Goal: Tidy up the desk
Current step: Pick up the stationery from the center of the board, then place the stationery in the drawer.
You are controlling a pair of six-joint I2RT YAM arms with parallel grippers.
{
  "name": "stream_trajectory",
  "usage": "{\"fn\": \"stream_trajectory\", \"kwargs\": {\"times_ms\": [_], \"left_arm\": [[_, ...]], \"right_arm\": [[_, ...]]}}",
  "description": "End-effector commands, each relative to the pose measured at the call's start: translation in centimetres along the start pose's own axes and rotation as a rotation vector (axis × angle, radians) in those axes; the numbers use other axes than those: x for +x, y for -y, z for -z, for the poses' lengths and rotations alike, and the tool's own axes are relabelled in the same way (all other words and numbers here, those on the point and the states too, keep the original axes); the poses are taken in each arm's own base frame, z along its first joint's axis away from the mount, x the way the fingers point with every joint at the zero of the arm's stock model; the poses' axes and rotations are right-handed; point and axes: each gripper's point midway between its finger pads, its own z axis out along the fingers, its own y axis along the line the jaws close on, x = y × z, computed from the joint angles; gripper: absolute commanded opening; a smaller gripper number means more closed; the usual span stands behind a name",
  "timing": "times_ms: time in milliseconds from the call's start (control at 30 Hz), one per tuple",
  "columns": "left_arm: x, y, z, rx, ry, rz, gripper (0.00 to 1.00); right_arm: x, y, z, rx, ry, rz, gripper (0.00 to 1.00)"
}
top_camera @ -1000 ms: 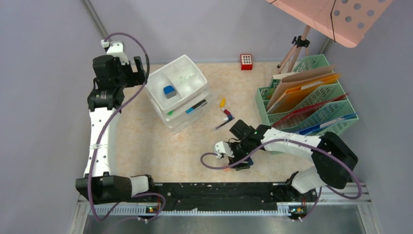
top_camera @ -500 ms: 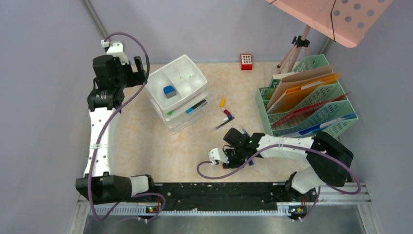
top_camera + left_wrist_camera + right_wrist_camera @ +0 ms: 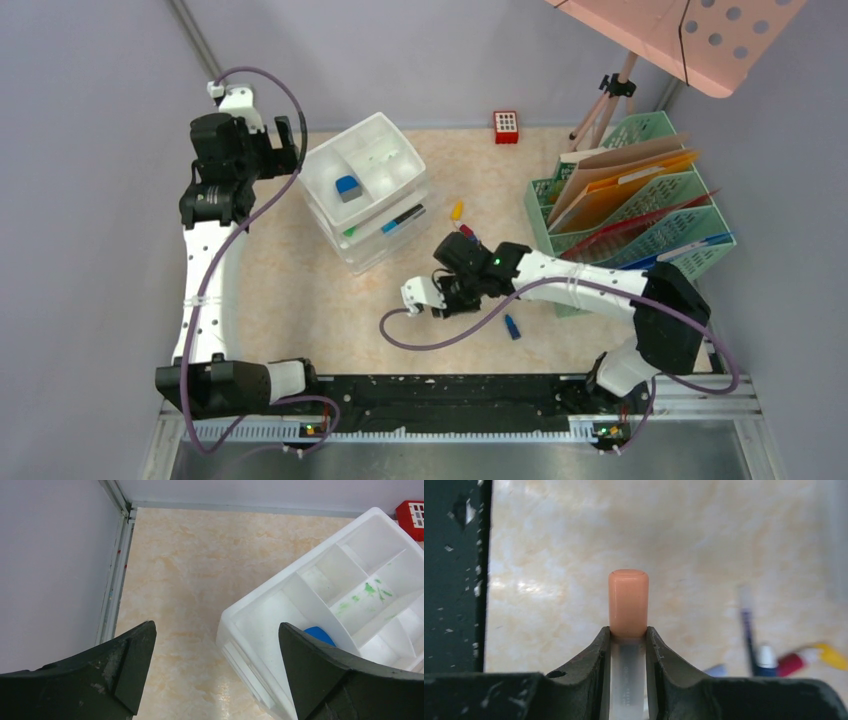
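The desk (image 3: 300,300) is a beige marbled top walled by grey panels. My right gripper (image 3: 447,297) hovers over its middle, shut on a marker (image 3: 628,602) with an orange cap and a pale barrel; the cap sticks out past the fingertips (image 3: 651,640). My left gripper (image 3: 285,140) hangs open at the far left, next to the white drawer unit (image 3: 365,190). In the left wrist view the left gripper (image 3: 215,670) has nothing between its fingers, only bare desk (image 3: 200,555) and the unit's corner (image 3: 260,630).
A blue piece (image 3: 347,187) lies in the unit's top tray, and markers (image 3: 403,218) show in its drawer. Loose pens (image 3: 464,232) and a small blue piece (image 3: 512,327) lie on the desk. Green file rack (image 3: 640,215) at right, red box (image 3: 506,126) at back, black rail (image 3: 440,390) in front.
My right gripper closed on the orange-capped marker near the front, then rose and swung left and away from the rail. The small blue piece stayed on the desk. The left arm held still.
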Motion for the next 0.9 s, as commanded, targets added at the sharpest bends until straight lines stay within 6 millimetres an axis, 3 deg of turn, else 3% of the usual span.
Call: {"fn": "stream_trajectory", "kwargs": {"times_ms": [0, 167, 367, 567, 867], "left_arm": [[-2.8, -0.4, 1.3, -0.024, 0.098, -0.021, 0.98], [-2.4, -0.5, 1.1, -0.022, 0.087, -0.020, 0.98], [-1.7, -0.4, 1.0, -0.019, 0.078, -0.020, 0.98], [-1.0, -0.3, 0.5, -0.013, 0.064, -0.019, 0.99], [-0.7, -0.3, 0.0, -0.010, 0.055, -0.019, 0.98]], "right_arm": [[-5.3, 5.4, 4.6, 0.150, 0.032, 0.178, 0.04], [-8.9, 10.4, 8.2, 0.289, 0.017, 0.332, 0.02], [-12.0, 15.3, 10.8, 0.395, -0.003, 0.434, 0.02], [-13.8, 18.9, 11.4, 0.457, -0.015, 0.526, 0.02], [-14.1, 21.3, 10.1, 0.477, -0.044, 0.568, 0.04]]}}
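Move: The orange highlighter is already up off the board in my right fingers. The open drawer it goes to is about 21 cm ahead of that hand, 14 cm to its left and 4 cm above it. The blue-topped eraser in the box's top tray is some 27 cm ahead, 20 cm left and 13 cm up; the small red marker lies 21 cm ahead, 1 cm right and 7 cm below. From my left hand the drawer is roughly 18 cm right, 3 cm back and 24 cm below. Keeping the highlighter pinched, I sweep my right hand up about 16 cm while carrying it some 15 cm forward and 11 cm left, towards the open drawer. The climb is fast at first, then levels off as I slow. On the way I tip the downward fingers up and forward by some 35 degrees, with a slight counter-clockwise turn. ##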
